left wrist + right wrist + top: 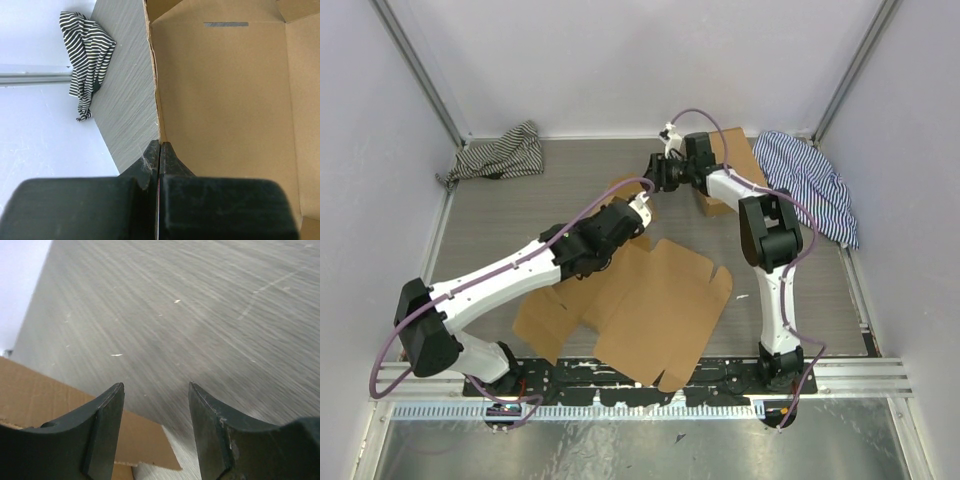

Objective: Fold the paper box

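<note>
The paper box [650,300] lies mostly flat and unfolded on the table in front of the arm bases, with its far flap raised. My left gripper [642,205] is shut on the edge of that raised flap. In the left wrist view the fingertips [159,145] pinch the cardboard's edge, and the brown panel [225,100] with a slot runs away to the right. My right gripper [655,172] hovers just beyond the flap, open and empty. In the right wrist view [156,387] its fingers stand apart over the bare table, with a corner of the cardboard [45,395] under the left finger.
A smaller brown cardboard box [732,152] stands behind the right arm at the back. A blue striped cloth [812,182] lies at the back right. A black-and-white striped cloth [500,155] lies at the back left and also shows in the left wrist view [85,60]. Walls enclose the table.
</note>
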Controlling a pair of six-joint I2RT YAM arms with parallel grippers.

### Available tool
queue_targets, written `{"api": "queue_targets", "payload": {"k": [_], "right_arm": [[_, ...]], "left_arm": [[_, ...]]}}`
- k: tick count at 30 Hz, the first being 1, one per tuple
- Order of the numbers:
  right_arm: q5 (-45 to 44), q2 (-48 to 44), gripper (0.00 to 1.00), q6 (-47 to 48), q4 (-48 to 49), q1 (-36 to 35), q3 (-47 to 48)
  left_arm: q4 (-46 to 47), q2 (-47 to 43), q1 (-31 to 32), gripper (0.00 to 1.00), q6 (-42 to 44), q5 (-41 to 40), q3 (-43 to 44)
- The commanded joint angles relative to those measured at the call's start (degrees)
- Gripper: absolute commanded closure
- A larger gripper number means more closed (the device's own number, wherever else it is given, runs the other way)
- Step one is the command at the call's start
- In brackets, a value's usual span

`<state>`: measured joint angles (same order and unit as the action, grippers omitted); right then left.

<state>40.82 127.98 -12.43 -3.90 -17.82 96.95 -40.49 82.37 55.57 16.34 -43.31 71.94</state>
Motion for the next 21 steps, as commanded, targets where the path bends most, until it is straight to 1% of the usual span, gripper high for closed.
{"api": "queue_targets", "payload": {"k": [1, 4, 7, 9, 10, 12, 16, 17, 21], "right_arm": [[16.64, 0.50, 0.41, -5.37, 13.53, 0.40, 0.12], [24.43, 1.05, 0.42, -9.11, 19.63, 0.75, -1.33], [28.08, -1.43, 0.42, -11.42, 26.06, 1.30, -6.36], [29.54, -3.30, 0.42, -11.39, 27.57, 1.78, -9.69], [29.88, -4.09, 0.42, -10.76, 27.21, 2.06, -10.78], [29.98, -5.53, 0.42, -7.17, 23.57, 2.53, -12.36], [28.80, -7.91, 0.41, 3.10, 11.47, 2.85, -13.54], [28.90, -8.30, 0.41, 4.11, 10.15, 2.88, -13.92], [29.91, -8.56, 0.40, 5.11, 10.13, 2.87, -13.88]], "left_arm": [[2.25, 0.01, 1.01, 1.00, 1.39, -2.37, -0.81], [1.81, 1.11, 1.21, 1.00, 1.67, -3.65, -0.76], [0.99, 2.52, 1.35, 1.00, 1.46, -4.68, -0.09], [0.34, 3.37, 1.32, 1.00, 1.12, -4.70, 0.67], [0.00, 3.87, 1.31, 1.00, 0.92, -4.54, 1.02], [-0.64, 4.97, 1.52, 1.00, 0.59, -4.94, 1.77], [-1.09, 6.28, 2.31, 1.00, 0.28, -5.77, 2.49], [-1.03, 6.27, 2.46, 1.00, 0.27, -5.69, 2.41], [-0.88, 5.93, 2.88, 1.00, 0.02, -5.21, 2.28]]}}
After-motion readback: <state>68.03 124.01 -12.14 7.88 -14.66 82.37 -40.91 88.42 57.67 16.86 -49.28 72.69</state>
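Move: The raised end flap of the paper box stands about 7 cm back and 3 cm to the left of the right hand, a couple of centimetres lower. The closed carton lies some 16 cm to that hand's right and 5 cm farther out, around 7 cm below it. From the left hand, which already pinches the raised wall's edge, the flap is about 6 cm ahead, 3 cm left and slightly below. The box's raised end flap is what the right hand closes in on: after a brief swing left and slightly up, the hand draws back about 8 cm to the flap. Its fingers stay open as the wrist turns counter-clockwise with its left side rising, some 25 degrees altogether. The left hand keeps its pinch on the wall's edge and sinks about 2 cm, rolling slightly. ##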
